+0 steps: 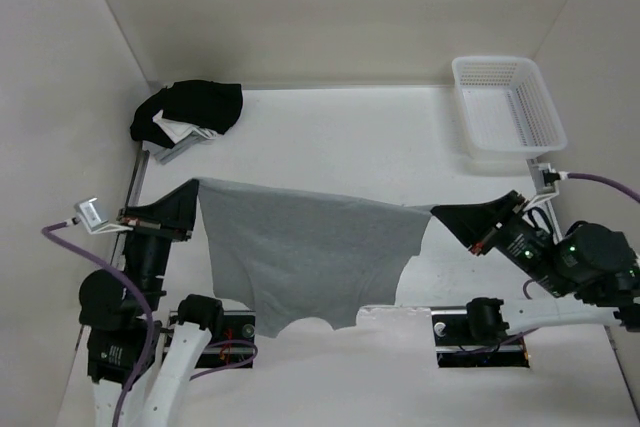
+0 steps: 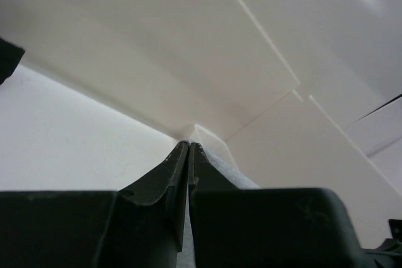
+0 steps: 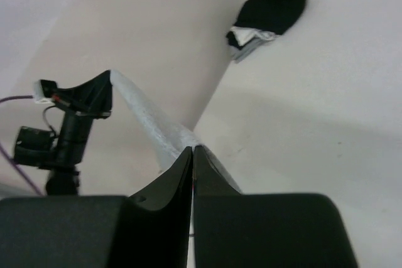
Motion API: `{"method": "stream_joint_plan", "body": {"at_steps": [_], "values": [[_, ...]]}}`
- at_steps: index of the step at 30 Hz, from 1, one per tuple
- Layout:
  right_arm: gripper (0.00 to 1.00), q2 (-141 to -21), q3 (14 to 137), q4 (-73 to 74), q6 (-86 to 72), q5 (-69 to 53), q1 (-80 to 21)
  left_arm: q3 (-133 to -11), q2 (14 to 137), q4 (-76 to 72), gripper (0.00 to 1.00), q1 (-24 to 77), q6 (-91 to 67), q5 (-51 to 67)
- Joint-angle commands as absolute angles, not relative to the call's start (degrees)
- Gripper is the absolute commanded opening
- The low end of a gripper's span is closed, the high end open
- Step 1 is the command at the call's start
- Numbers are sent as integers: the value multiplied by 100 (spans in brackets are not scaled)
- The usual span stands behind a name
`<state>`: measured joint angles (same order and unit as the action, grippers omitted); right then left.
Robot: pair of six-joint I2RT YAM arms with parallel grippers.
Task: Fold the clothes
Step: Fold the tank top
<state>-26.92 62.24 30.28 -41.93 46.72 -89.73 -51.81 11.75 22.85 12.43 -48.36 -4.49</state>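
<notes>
The grey top (image 1: 305, 252), the clothes of the task, hangs stretched in the air between both arms, its lower hem draping toward the table's near edge. My left gripper (image 1: 193, 190) is shut on its left upper corner; the left wrist view shows the jaws closed (image 2: 189, 144) with pale fabric (image 2: 226, 169) beside them. Over at the right upper corner my right gripper (image 1: 438, 212) is shut on the cloth. In the right wrist view the taut grey edge (image 3: 151, 123) runs from my closed jaws (image 3: 192, 149) across to the left gripper (image 3: 94, 95).
A black-and-white garment pile (image 1: 188, 112) lies at the back left corner, also visible from the right wrist (image 3: 267, 17). A white mesh basket (image 1: 508, 107) stands at the back right. White walls enclose the table (image 1: 330, 137) on three sides.
</notes>
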Motion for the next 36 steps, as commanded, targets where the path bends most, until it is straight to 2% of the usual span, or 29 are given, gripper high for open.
{"method": "stream_joint_plan", "body": {"at_steps": [1, 3, 6, 10, 12, 14, 17, 22, 24, 27, 36], "values": [[3, -2874, 5943, 3226, -3929, 5538, -8682, -4555, 1327, 2532, 0, 1252, -4834, -597], [3, -2865, 5609, 2990, -3850, 4926, -7814, -4107, 1546, 2339, 0, 1261, -4904, -589], [3, -3233, 5047, 2428, -3753, 2987, -5769, -3509, 2028, 1778, 0, 1200, -4930, -589], [3, -4645, 4010, 726, -3866, -222, -2516, -3007, 3301, 435, 0, 1077, -4983, -711], [3, -5428, 3806, -67, -4060, -763, -1730, -3006, 4397, -610, 0, 1050, -5088, -905], [3, -6384, 3875, -867, -4192, -800, -1490, -3268, 5523, -1360, 0, 1103, -5072, -1019], [3, -7879, 4743, -1098, -4114, -993, -1200, -4032, 7334, -2055, 0, 954, -5027, -940], [3, -9621, 6457, -959, -4069, -1274, -919, -4938, 8629, -2373, 0, 681, -5133, -862], [3, -9948, 7011, -661, -4000, -1266, -927, -5211, 8824, -2356, 0, 611, -5133, -774], [4, -9906, 7111, -449, -3824, -1169, -944, -5108, 8676, -2408, 0, 619, -5159, -668], [4, -8913, 5091, -966, -4060, -554, -1278, -3000, 7481, -3084, 1, 786, -5370, -545]]}}
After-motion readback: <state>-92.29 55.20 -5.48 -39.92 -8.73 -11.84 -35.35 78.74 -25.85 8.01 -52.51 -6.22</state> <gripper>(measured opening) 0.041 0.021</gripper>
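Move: Each gripper already pinches one end of the tank top's hem, about 41 cm above the table; the cloth hangs between them, its middle some 15 cm below the hem and about 16 cm right of the left hand. The bare table to lay it on centres roughly 22 cm ahead and 18 cm right of the left hand, or 26 cm ahead and 13 cm left of the right. The black pile lies about 37 cm ahead and 15 cm left of the left hand; the white basket is some 44 cm ahead and 29 cm right of the right hand. Fling the tank top out: keep both pinches and swing both grippers forward and down together, some 30 cm each way, over the bare table, tipping the fingers down and turning the right wrist clockwise about 20 degrees. At the far end let both rise about 5 cm, then draw them back about 5 cm towards the base, starting to sink again. ##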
